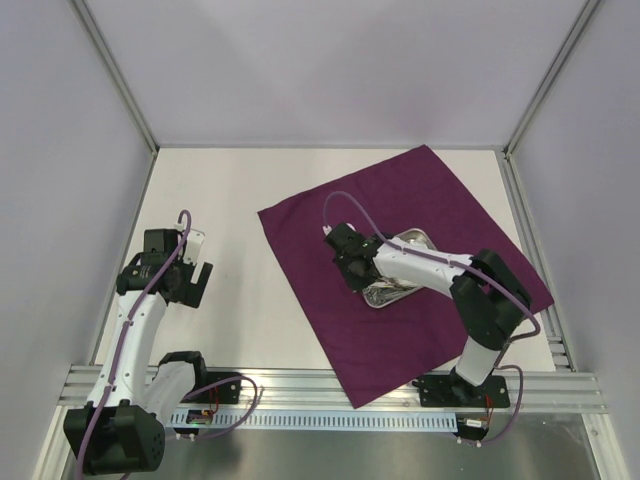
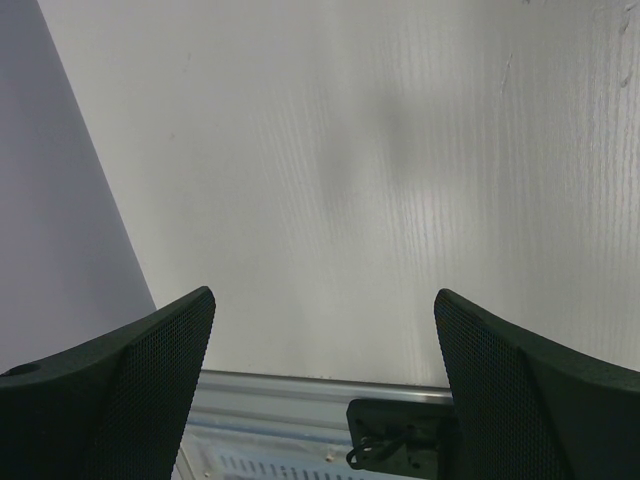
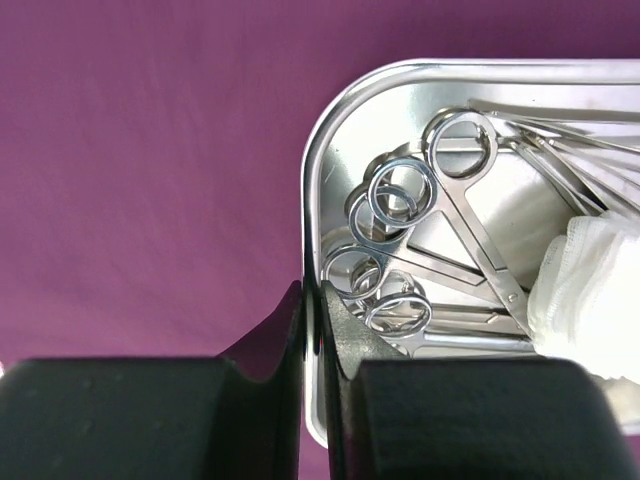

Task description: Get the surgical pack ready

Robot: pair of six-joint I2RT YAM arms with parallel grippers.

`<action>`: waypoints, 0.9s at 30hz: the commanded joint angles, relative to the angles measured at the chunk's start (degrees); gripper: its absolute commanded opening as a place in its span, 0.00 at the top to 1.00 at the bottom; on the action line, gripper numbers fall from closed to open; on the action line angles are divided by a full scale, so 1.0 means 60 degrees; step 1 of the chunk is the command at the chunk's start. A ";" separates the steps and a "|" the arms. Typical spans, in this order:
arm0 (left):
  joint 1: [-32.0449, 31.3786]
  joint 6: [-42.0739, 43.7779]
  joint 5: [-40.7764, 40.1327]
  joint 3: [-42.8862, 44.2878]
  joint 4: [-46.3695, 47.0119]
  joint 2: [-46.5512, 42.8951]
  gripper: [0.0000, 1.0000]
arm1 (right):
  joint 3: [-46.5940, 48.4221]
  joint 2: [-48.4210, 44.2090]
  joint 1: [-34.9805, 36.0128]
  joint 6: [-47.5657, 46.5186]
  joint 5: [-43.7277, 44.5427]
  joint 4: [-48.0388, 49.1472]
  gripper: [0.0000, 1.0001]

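The surgical pack lies open as a dark purple cloth spread flat like a diamond on the right half of the table. On it sits a shiny steel tray, partly hidden under my right arm. In the right wrist view the tray holds ring-handled instruments and white gauze, with the cloth to its left. My right gripper is shut on the tray's left rim, one finger inside and one outside. My left gripper hangs open over bare table at the left, holding nothing.
An aluminium rail runs along the near table edge, carrying both arm bases. White enclosure walls and metal posts border the table on three sides. The cloth's near corner overlaps the rail.
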 commanded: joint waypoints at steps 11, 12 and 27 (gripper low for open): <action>-0.0021 0.0233 0.0148 0.0286 -0.0214 -0.0388 0.00 | 0.1849 0.1607 -0.0934 0.3792 0.0674 0.2214 0.95; -0.0021 0.0233 0.0148 0.0272 -0.0228 -0.0403 0.00 | 0.1849 0.1652 -0.0978 0.4055 0.0761 0.2287 0.95; -0.0021 0.0263 0.0221 0.0198 -0.0126 -0.0389 0.00 | 0.2754 0.1066 -0.0233 0.2727 0.1916 0.1850 0.46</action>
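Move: The right fingers are already shut on the rim at the metal tray's near-left end. The tray's middle lies about 6 cm ahead and 7 cm right, some 2 cm below the hand point. Just inside the rim, the scissor handles sit roughly 3 cm ahead and 2 cm right; the white gauze is about 5 cm ahead and 8 cm right. From the idle left hand, the tray is some 48 cm right and 8 cm ahead. The right hand drags the tray's rim about 9 cm forward, slightly left, turning clockwise some 30 degrees, then opens. ##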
